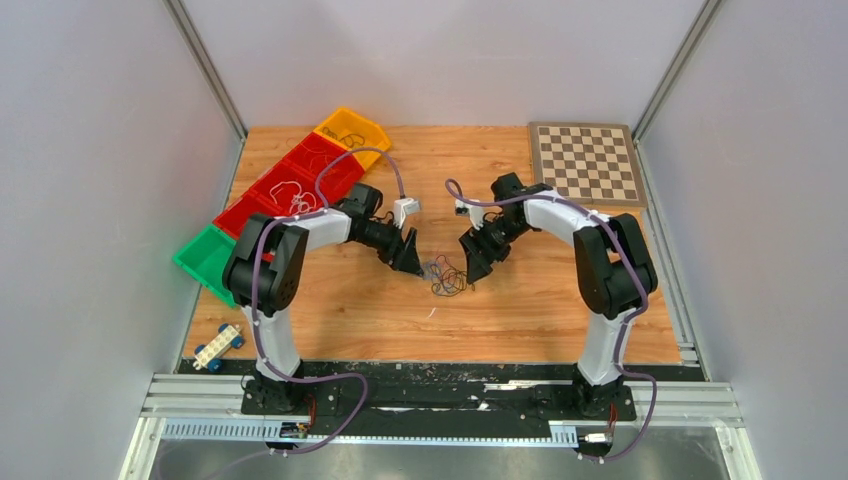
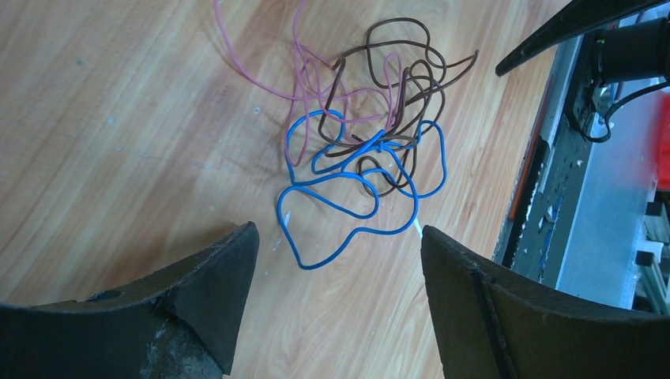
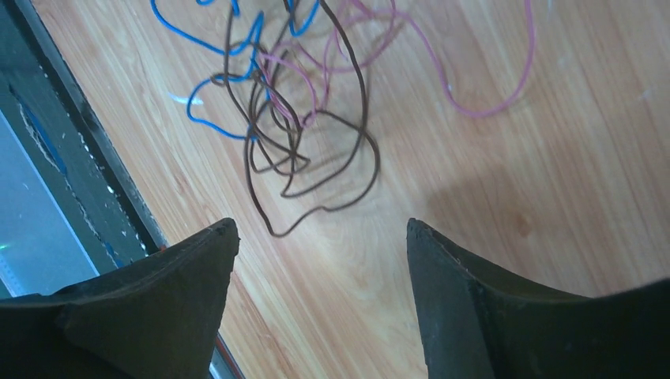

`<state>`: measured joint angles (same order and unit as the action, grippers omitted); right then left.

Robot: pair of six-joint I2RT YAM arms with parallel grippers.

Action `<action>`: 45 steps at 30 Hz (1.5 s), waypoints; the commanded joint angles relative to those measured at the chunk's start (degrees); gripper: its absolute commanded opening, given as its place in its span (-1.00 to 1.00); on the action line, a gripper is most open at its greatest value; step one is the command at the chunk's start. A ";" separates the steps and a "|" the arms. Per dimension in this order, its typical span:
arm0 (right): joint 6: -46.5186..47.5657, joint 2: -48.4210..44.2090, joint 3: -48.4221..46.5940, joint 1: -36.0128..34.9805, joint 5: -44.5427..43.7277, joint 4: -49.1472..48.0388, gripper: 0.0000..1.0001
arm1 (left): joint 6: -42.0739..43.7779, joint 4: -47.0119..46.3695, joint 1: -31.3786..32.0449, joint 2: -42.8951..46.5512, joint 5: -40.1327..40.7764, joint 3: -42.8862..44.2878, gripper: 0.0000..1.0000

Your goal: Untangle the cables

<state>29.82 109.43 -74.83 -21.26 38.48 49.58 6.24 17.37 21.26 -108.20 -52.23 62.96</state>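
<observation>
The cables (image 1: 445, 277) lie on the wooden table as one small tangle of thin curly blue, brown and pink wires. In the left wrist view the tangle (image 2: 379, 146) sits just ahead of my left gripper (image 2: 338, 229), which is open with only bare wood between its fingers. In the right wrist view a brown loop (image 3: 371, 170) ends just short of my right gripper (image 3: 322, 223), also open and empty. From above, the left gripper (image 1: 412, 262) and right gripper (image 1: 475, 268) flank the tangle closely on either side, both tilted down toward it.
A row of bins runs along the left edge: green (image 1: 205, 258), red (image 1: 290, 180) with thin wires inside, and yellow (image 1: 352, 128). A chessboard (image 1: 587, 162) lies at the back right. A small toy vehicle (image 1: 219, 347) sits front left. The table's front rail (image 2: 569, 181) is close by.
</observation>
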 commanded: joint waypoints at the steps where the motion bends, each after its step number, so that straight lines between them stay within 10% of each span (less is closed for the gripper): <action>1: -5.25 0.82 -0.80 -2.13 3.21 -6.96 0.49 | -0.97 -2.08 2.41 -1.44 -1.76 0.32 0.65; 6: -6.81 1.83 1.11 -3.66 2.82 -9.92 0.25 | -3.25 -3.82 4.61 -2.82 0.03 -0.76 0.51; 17: -6.79 -3.53 9.37 1.50 -6.04 -11.55 -0.56 | -1.09 4.15 -3.96 4.70 1.56 -2.00 -1.00; 25: -4.94 -6.30 11.70 5.93 -10.26 -10.50 -0.99 | 13.77 24.06 -18.21 17.37 8.15 6.46 -1.00; 45: 0.41 -5.30 13.80 7.89 -17.21 -9.84 -1.00 | 23.59 51.87 -48.25 14.18 8.88 51.09 -1.00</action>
<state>26.09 104.03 -63.24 -15.05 28.69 39.75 29.06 65.93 -24.62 -92.60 -42.94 109.34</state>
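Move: Just beyond the left fingertips, the blue cable lies about 3 cm to this hand's right, 2 cm back and 4 cm below. The pink cable is some 6 cm right and 1 cm ahead, and the red bin with the white cable roughly 13 cm ahead and 23 cm left. From the right hand, the black cable lies about 3 cm left, 2 cm back and 4 cm below, with the pink cable about 5 cm left and 1 cm ahead. Dipping about 2 cm back, right and down, the left hand shuts on the blue cable, then sweeps some 34 cm left, nearly 30 cm up and 10 cm forward past the red bins, turning about 35 degrees counter-clockwise. The right hand reaches 3 cm left and sinks 3 cm, closes on the black cable while drawing back right about 9 cm, then holds low. ##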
